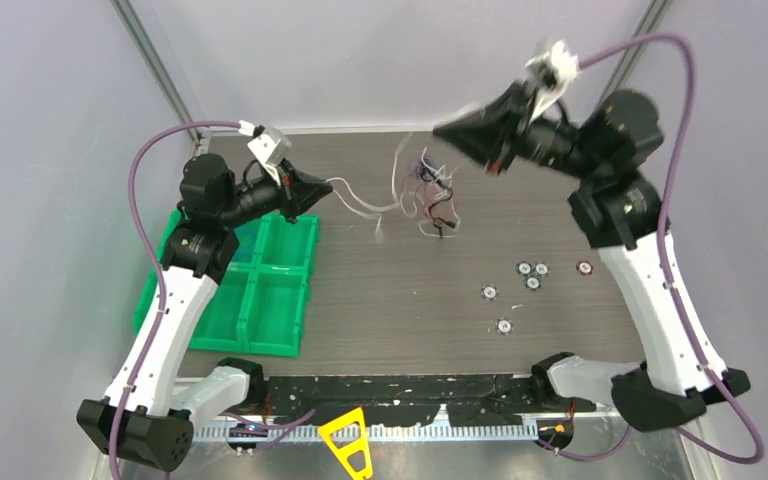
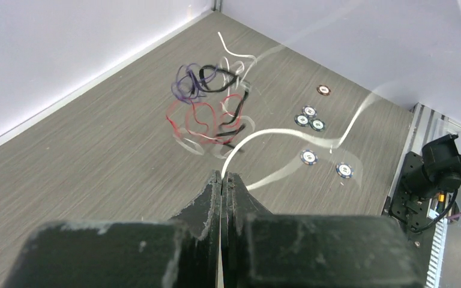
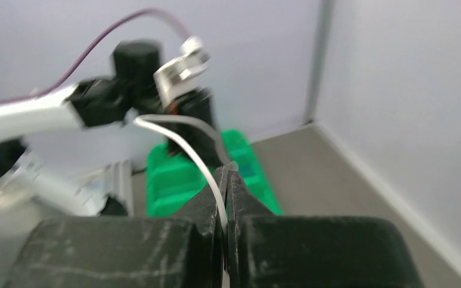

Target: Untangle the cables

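Note:
The cables (image 1: 430, 195) form a loose tangle of white, purple, red and black wires over the far middle of the table, blurred in places. My left gripper (image 1: 328, 190) is to its left, shut on a white cable (image 1: 365, 208) that runs into the tangle. In the left wrist view that white cable (image 2: 240, 147) leaves the shut gripper (image 2: 223, 175) and curves off to the upper right. My right gripper (image 1: 440, 130) is raised above the tangle. In the right wrist view it (image 3: 226, 169) is shut on a white cable (image 3: 186, 144).
A green compartment bin (image 1: 260, 290) sits at the left under the left arm, also in the right wrist view (image 3: 180, 174). Several small round discs (image 1: 530, 270) lie right of centre (image 2: 309, 117). A yellow triangular piece (image 1: 350, 440) lies at the near edge.

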Controlling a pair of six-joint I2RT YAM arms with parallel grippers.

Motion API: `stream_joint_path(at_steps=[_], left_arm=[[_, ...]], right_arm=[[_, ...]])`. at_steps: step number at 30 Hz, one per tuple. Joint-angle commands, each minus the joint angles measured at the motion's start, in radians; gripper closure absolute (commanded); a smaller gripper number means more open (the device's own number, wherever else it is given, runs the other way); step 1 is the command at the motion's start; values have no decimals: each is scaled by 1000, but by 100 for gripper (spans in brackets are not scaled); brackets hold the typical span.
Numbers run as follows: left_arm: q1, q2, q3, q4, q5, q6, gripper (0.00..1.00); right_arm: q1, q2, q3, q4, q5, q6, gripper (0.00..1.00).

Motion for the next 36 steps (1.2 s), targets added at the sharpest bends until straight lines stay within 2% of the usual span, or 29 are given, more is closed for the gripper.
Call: stream_joint_path(at_steps=[1, 3, 6, 10, 14, 17, 19, 28, 34, 35, 36], left_arm=[[-39, -9, -41, 50, 39, 26, 100], [-77, -2, -60, 59, 24, 48, 100], [-147, 32, -67, 100, 22, 55, 99], [-235, 101, -41, 221, 24, 5, 97], [-309, 194, -6, 347, 12, -46, 86], [-328, 265, 18, 416, 9, -111, 69], [-332, 305, 33, 464, 29, -158, 68], [-384, 375, 26, 607, 97, -203, 42], [-399, 372, -4, 651, 139, -207, 38], [-398, 373, -3, 649, 128, -206, 39], [-398, 374, -3, 645, 105, -205, 47]], right_arm=[[105, -1, -322, -28, -28, -82, 95], [114, -10, -351, 24, -35, -48, 95], [128, 3, -308, 84, -32, 19, 95], [153, 36, -295, 154, -43, 112, 95], [173, 40, -343, 255, -59, 226, 95], [187, 33, -367, 290, -58, 278, 94], [191, 27, -376, 302, -52, 297, 95], [191, 43, -392, 351, -45, 352, 95], [193, 50, -396, 371, -45, 370, 95], [192, 51, -398, 375, -47, 380, 95], [192, 50, -401, 385, -48, 385, 95]])
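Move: The left hand has the white cable pinched. The free stretch it reaches for hangs about 11 cm to its right, roughly level in depth and height. The rest of the tangle hangs some 19 cm right, 6 cm farther out and 25 cm lower; the green bin's middle is 19 cm left, 6 cm back, 34 cm down. From the right hand, also holding the white cable, the left gripper is about 20 cm left, level in depth, 18 cm lower; the tangle is 6 cm ahead, 43 cm below. The left hand lets go of the white cable and swings about 16 cm right, first dipping some 4 cm, opening well over halfway and turning nearly 30 degrees clockwise as it reaches in under the right gripper. Keeping its pinch on the cable, the right hand drops about 17 cm and eases 4 cm back up, moving 9 cm left towards the left gripper while tipping its fingers down. ##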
